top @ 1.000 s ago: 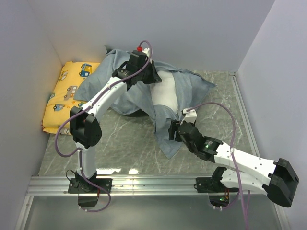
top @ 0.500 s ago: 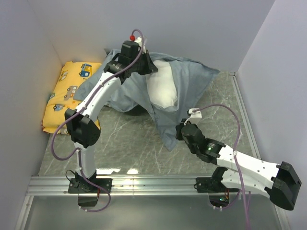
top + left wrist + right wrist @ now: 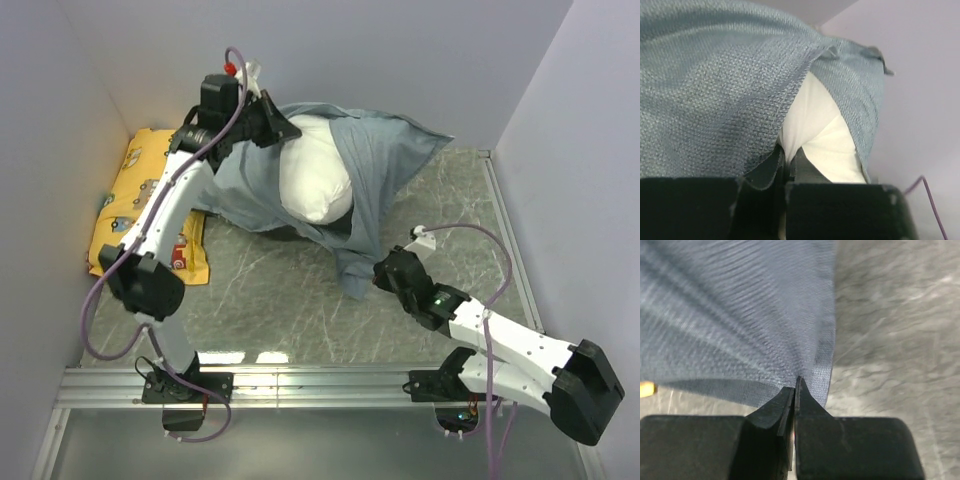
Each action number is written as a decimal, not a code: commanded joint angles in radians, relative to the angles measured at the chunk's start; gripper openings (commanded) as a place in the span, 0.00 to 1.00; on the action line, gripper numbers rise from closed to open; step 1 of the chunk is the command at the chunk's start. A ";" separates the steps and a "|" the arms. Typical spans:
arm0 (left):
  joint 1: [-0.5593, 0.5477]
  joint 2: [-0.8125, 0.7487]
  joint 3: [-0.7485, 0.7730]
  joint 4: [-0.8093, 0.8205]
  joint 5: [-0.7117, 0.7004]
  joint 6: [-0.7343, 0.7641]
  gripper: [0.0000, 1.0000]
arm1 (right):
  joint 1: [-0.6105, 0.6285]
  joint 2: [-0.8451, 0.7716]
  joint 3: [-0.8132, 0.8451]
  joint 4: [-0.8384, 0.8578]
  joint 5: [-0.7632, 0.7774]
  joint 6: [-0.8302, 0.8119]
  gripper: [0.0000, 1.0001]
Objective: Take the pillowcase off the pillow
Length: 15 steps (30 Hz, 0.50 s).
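Note:
The white pillow bulges out of the grey-blue pillowcase at the back of the table. My left gripper is raised at the pillow's upper left. In the left wrist view, the left gripper is shut on a pinch of the pillow, with the pillowcase draped to its left. My right gripper sits low at the pillowcase's near corner. In the right wrist view, the right gripper is shut on the hem of the pillowcase, and the cloth fans out taut.
A yellow vehicle-print cushion lies against the left wall, partly under my left arm. Grey walls close the left, back and right. The marble tabletop shows in front, with a metal rail at the near edge.
The right gripper has shut on the pillowcase's near corner. The left arm has pulled the pillow up and toward the back left, so more white pillow shows outside the case.

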 commanded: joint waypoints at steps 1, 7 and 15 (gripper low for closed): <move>0.035 -0.208 -0.171 0.352 0.019 -0.070 0.01 | -0.113 0.018 -0.010 -0.062 -0.107 -0.046 0.00; -0.083 -0.345 -0.499 0.443 -0.065 -0.075 0.01 | -0.065 -0.023 0.234 -0.194 -0.140 -0.193 0.26; -0.171 -0.356 -0.635 0.500 -0.110 -0.084 0.00 | 0.110 -0.049 0.449 -0.410 -0.039 -0.189 0.57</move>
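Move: The white pillow hangs from the left hand's shut fingers, its middle about 7 cm back, 6 cm to the right and 10 cm below them. The right hand still pinches the pillowcase's near hem, with that pillow's middle some 14 cm ahead, 14 cm to its left and 16 cm higher. The yellow pillow lies about level with the left hand, some 36 cm to its left and 34 cm lower. The left hand, its grip still shut on the pillow, swings it back about 9 cm and down 8 cm, drifting rightward towards the right hand in the later part. Meanwhile the right hand first tugs the hem about 2 cm to the right, then opens to a little over half and lets go of it, rising some 12 cm and swinging left to come open-fingered close beside the pillow's near end, the wrist turning about 15 degrees counter-clockwise. ##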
